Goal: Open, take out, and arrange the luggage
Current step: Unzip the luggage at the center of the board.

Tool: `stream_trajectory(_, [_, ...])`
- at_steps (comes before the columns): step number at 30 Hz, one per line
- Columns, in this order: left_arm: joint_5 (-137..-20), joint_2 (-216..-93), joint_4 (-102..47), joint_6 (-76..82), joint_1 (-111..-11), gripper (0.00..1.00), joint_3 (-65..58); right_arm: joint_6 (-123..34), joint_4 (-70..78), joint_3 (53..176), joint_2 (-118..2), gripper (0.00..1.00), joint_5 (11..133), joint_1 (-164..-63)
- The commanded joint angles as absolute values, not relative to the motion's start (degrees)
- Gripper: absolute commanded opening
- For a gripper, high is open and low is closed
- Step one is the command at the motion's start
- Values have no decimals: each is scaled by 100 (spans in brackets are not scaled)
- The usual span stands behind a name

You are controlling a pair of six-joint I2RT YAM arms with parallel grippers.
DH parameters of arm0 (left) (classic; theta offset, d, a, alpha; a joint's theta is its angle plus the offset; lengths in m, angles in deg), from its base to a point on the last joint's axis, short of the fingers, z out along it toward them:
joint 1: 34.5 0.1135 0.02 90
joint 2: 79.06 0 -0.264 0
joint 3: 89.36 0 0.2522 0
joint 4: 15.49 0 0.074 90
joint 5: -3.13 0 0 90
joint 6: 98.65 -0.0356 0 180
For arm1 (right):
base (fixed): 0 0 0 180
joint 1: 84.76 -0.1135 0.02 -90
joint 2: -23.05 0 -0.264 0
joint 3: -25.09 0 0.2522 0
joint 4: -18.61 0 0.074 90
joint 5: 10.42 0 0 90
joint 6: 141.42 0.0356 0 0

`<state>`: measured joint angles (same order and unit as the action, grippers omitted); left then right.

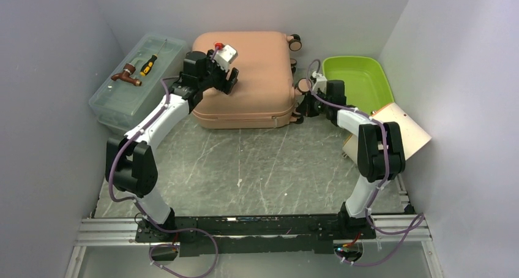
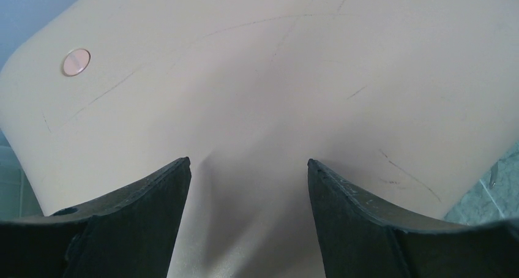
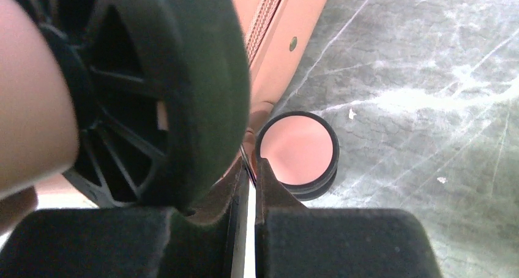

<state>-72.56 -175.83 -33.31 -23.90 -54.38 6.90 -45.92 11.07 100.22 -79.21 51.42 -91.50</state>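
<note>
The salmon-pink luggage (image 1: 245,88) lies flat and closed at the back of the table, its wheels (image 1: 295,42) on the right side. My left gripper (image 1: 231,82) hovers just over the lid's left part; in the left wrist view it (image 2: 248,163) stands open above the bare pink shell (image 2: 275,76), with nothing between the fingers. My right gripper (image 1: 304,106) is at the luggage's right side near the front wheels. In the right wrist view it (image 3: 252,163) is shut, with a thin dark zipper pull (image 3: 246,155) pinched at its tips, between a big dark wheel (image 3: 183,76) and a pink-faced wheel (image 3: 297,148).
A translucent toolbox (image 1: 134,82) carrying a screwdriver (image 1: 149,64) sits left of the luggage. On the right stands a lime green tray (image 1: 358,82), and a beige board (image 1: 401,128) lies in front of it. Grey walls close in on both sides.
</note>
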Motion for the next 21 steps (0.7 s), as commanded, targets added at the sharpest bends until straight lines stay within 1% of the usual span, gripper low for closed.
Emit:
stream_trajectory(1, [-7172,-17756,-4890,-2632,-5428,76,316,-4485,1269,11219,-8633,0,5066,-8975])
stream_trajectory(3, [-7041,-17719,-4933,-2686,-5428,78,344,-4485,1281,11270,-8674,0,4983,-8966])
stream_trajectory(9, [-6176,-17619,-5388,-2932,-5569,90,929,-4829,1574,10925,-8384,0,5171,-9023])
stream_trajectory(13, [-6201,-17799,-5296,-2884,-5951,96,1477,-4967,1711,10721,-8200,0,5214,-9021])
stream_trajectory(17, [-6327,-18819,-5705,-2666,-6397,99,2735,-4895,1875,10557,-8120,0,5059,-8994])
stream_trajectory(21, [-5806,-19929,-6207,-2435,-6760,100,4153,-4681,1922,10641,-8312,0,4750,-8926])
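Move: My right fingers are already shut on the zipper pull; the zipper slider lies about 2 cm ahead, 3 cm left and slightly below. From that hand the upper wheel is some 5 cm ahead and 6 cm above; the lower wheel is level with it, 3 cm left and 5 cm below. From my left hand, over the luggage top, the slider is about 21 cm right, 3 cm back and 16 cm below, the upper wheel 21 cm right, 2 cm ahead and 8 cm below. I draw my left hand back about 4 cm low over the luggage top while opening its fingers wide, then swing it right, some 11 cm in all, towards the wheeled end and the zipper slider, turning it about 20 degrees clockwise and tipping it slightly down. My right hand stays put, turning just a little, and keeps its pinch on the zipper pull. ##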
